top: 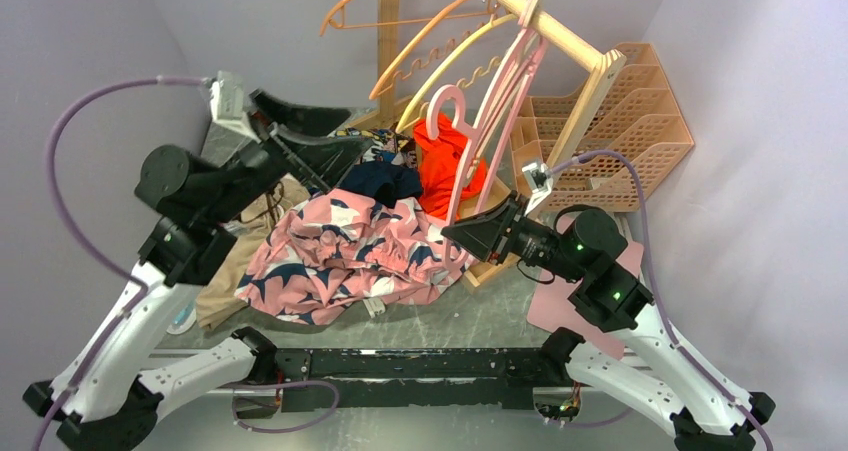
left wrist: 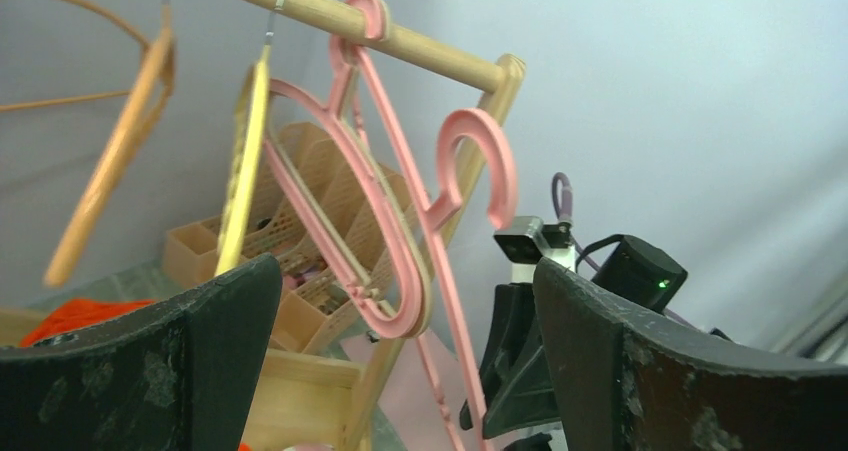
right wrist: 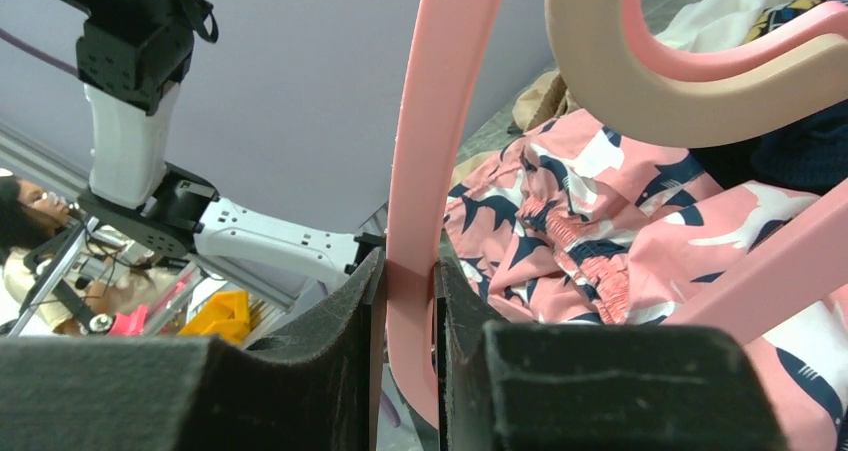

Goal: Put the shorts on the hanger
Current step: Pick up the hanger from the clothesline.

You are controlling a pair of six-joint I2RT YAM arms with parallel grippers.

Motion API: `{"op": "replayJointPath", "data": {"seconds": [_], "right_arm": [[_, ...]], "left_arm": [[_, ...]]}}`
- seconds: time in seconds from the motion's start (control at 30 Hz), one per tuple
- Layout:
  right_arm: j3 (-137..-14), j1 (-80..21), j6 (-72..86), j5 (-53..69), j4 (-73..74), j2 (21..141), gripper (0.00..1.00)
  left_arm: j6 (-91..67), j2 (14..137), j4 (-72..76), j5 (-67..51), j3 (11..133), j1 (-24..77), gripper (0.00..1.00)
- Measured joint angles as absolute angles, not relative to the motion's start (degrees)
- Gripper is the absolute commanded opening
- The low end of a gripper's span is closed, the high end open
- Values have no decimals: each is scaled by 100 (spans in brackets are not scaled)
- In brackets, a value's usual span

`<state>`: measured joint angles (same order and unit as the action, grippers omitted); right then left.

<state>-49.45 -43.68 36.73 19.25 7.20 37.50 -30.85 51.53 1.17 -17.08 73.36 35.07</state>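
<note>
The pink bird-print shorts lie crumpled on the table in front of the rack, and their print shows in the right wrist view. My right gripper is shut on one arm of the pink hanger, which stands nearly upright with its hook at the side, halfway up. In the right wrist view the hanger arm sits pinched between the pads of the gripper. My left gripper hovers open above the far-left side of the clothes pile, holding nothing. In the left wrist view it faces the hanger's hook.
A wooden rod carries orange hangers, a yellow hanger and another pink hanger. An orange-red garment and a navy garment lie behind the shorts. A peach lattice organiser stands at the right.
</note>
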Motion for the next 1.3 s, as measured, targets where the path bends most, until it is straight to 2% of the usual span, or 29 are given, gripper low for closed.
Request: {"op": "replayJointPath", "data": {"seconds": [0.2, 0.5, 0.77, 0.93, 1.3], "right_arm": [[-4943, -4368, 3607, 1496, 856, 3745, 0], [-4952, -4368, 3570, 1039, 1072, 3951, 0], [-4967, -4368, 3568, 958, 1068, 4086, 0], [-4993, -4368, 3564, 958, 1061, 4185, 0], [-4993, -4368, 3551, 967, 1015, 4252, 0]], "left_arm": [[-3197, 5972, 366, -2303, 7872, 3507, 99], [-3087, 6466, 419, -2370, 8180, 3507, 99], [-2987, 7087, 399, -2515, 8783, 3778, 93], [-2786, 7496, 80, -2462, 9218, 4073, 82], [-2576, 7721, -370, -2351, 9295, 4136, 38]]}}
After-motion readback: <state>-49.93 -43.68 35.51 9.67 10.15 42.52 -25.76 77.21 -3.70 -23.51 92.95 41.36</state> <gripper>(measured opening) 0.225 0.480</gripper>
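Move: About 12 cm to the left hand's right and 4 cm ahead, near its own height, is the upper hook of the pink hanger. A yellow hanger sits roughly 12 cm ahead and 14 cm to the right, the other hung pink hangers some 8 cm ahead and 19 cm to the right, both near level. From the right hand, pinching this hanger's lower corner, the hook lies about 11 cm ahead and 15 cm up, with no sideways offset. Reaching across to its right and a little forward, about 12 cm in all, the left hand brings its open fingers around the hanger's hook, dips slightly at the end, turns some 10 degrees clockwise and closes them about halfway. The right hand keeps its pinch on the lower corner, carrying the hanger about 4 cm forward and 3 cm down while turning roughly 10 degrees clockwise. ##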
